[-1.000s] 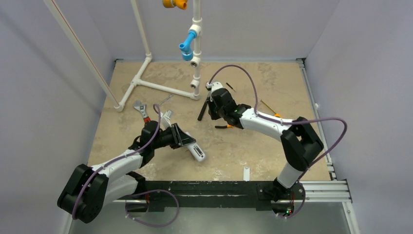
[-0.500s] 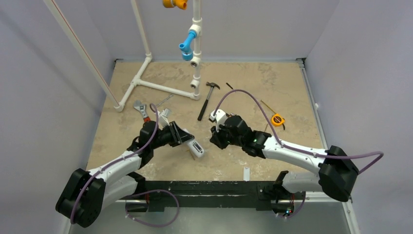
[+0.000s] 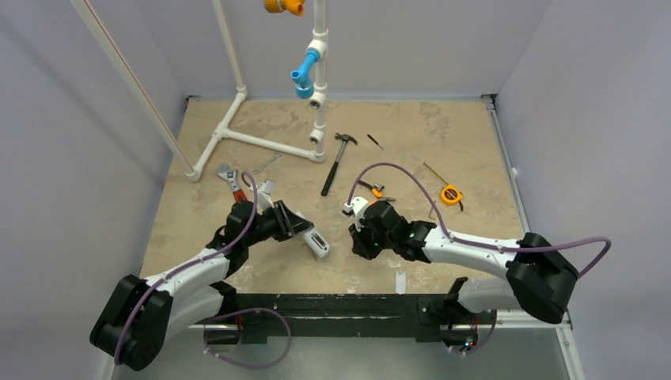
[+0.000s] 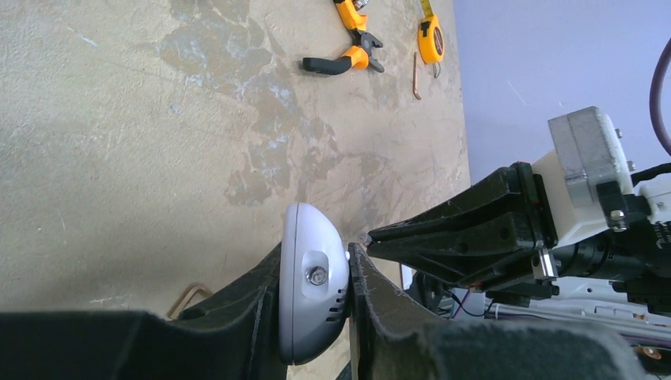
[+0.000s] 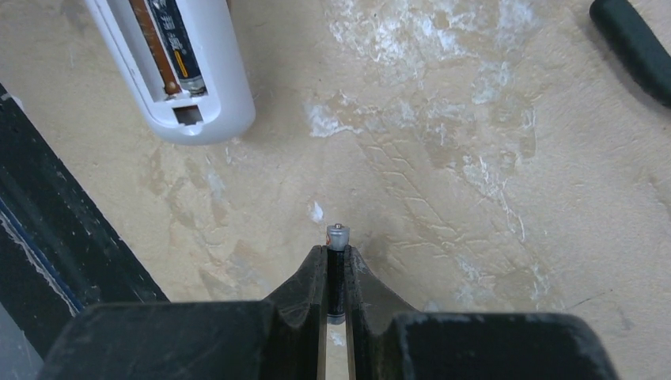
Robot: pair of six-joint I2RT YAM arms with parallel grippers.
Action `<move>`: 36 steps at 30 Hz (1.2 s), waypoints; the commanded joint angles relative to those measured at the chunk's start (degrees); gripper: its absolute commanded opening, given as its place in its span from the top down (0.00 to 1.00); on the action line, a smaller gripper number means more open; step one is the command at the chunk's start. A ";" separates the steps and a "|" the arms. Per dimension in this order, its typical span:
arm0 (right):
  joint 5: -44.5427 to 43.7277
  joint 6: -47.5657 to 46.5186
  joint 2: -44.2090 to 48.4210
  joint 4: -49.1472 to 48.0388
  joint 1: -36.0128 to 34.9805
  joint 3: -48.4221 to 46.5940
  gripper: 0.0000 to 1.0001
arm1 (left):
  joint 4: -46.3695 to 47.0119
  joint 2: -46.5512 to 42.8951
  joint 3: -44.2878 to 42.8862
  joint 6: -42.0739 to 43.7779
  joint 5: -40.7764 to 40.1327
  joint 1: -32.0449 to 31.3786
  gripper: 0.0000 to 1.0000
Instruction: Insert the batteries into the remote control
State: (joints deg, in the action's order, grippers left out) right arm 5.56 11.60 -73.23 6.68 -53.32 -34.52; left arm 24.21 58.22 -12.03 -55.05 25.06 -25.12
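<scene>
The white remote control (image 3: 317,242) is tilted with its open back up, and my left gripper (image 3: 297,227) is shut on it. In the left wrist view its rounded end (image 4: 315,294) sits clamped between the pads of my left gripper (image 4: 315,260). The right wrist view shows its open compartment (image 5: 183,67) with one battery (image 5: 180,46) lying inside. My right gripper (image 5: 336,260) is shut on a second dark battery (image 5: 338,237), whose silver tip pokes past the fingertips. This gripper (image 3: 362,242) hovers low over the table just right of the remote.
A hammer (image 3: 336,162), orange pliers (image 3: 370,188), a tape measure (image 3: 451,195) and a wrench (image 3: 231,180) lie further back. A white pipe frame (image 3: 253,138) stands at the back left. A small white cover strip (image 3: 400,281) lies by the black front rail.
My right arm has swung from the back near the hammer to the front, stopping just right of the remote with the battery in its jaws. The left arm barely moved.
</scene>
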 commanded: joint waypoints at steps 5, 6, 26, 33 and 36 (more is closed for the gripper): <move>1.26 -0.35 1.02 3.93 -0.62 0.43 0.89 | 6.05 -0.49 0.25 -0.90 -0.98 0.52 1.00; 2.04 -0.35 0.83 4.06 -0.64 0.30 0.88 | 6.06 -0.33 0.25 -0.81 -1.05 0.52 1.00; -10.54 9.93 2.54 7.97 -3.30 -6.38 0.59 | 4.47 4.27 -4.22 1.56 4.46 0.52 1.00; -21.31 26.81 2.44 18.17 -3.35 -12.15 0.58 | 2.63 3.36 -4.33 2.89 3.97 0.52 1.00; -18.62 32.62 1.89 19.70 -3.31 -13.12 0.59 | 4.27 3.40 -3.72 2.24 4.38 0.52 1.00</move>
State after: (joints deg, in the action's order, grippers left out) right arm -11.09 32.60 -71.24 21.34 -56.55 -44.80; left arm 25.61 62.63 -14.37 -53.76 28.12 -25.12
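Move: The right gripper holds the battery just over a bare table spot, roughly 4 cm back from the hand point, 1 cm to its left and 4 cm below. The remote, in the left gripper, is some 13 cm to the right hand's left, 3 cm farther out and slightly higher. The pliers lie about 13 cm ahead and 4 cm right, the battery cover 11 cm back and 11 cm right. From the left hand the spot is about 16 cm right, 9 cm back, 8 cm below. Lower the right gripper while easing it back, each by about 2.5 cm, down to the bare table, opening the fingers on the way to let go of the battery. Then lift the open hand some 7 cm and carry it 4 cm forward, turning the wrist clockwise nearly 25 degrees. Keep the left grip on the remote, nearly in place. ##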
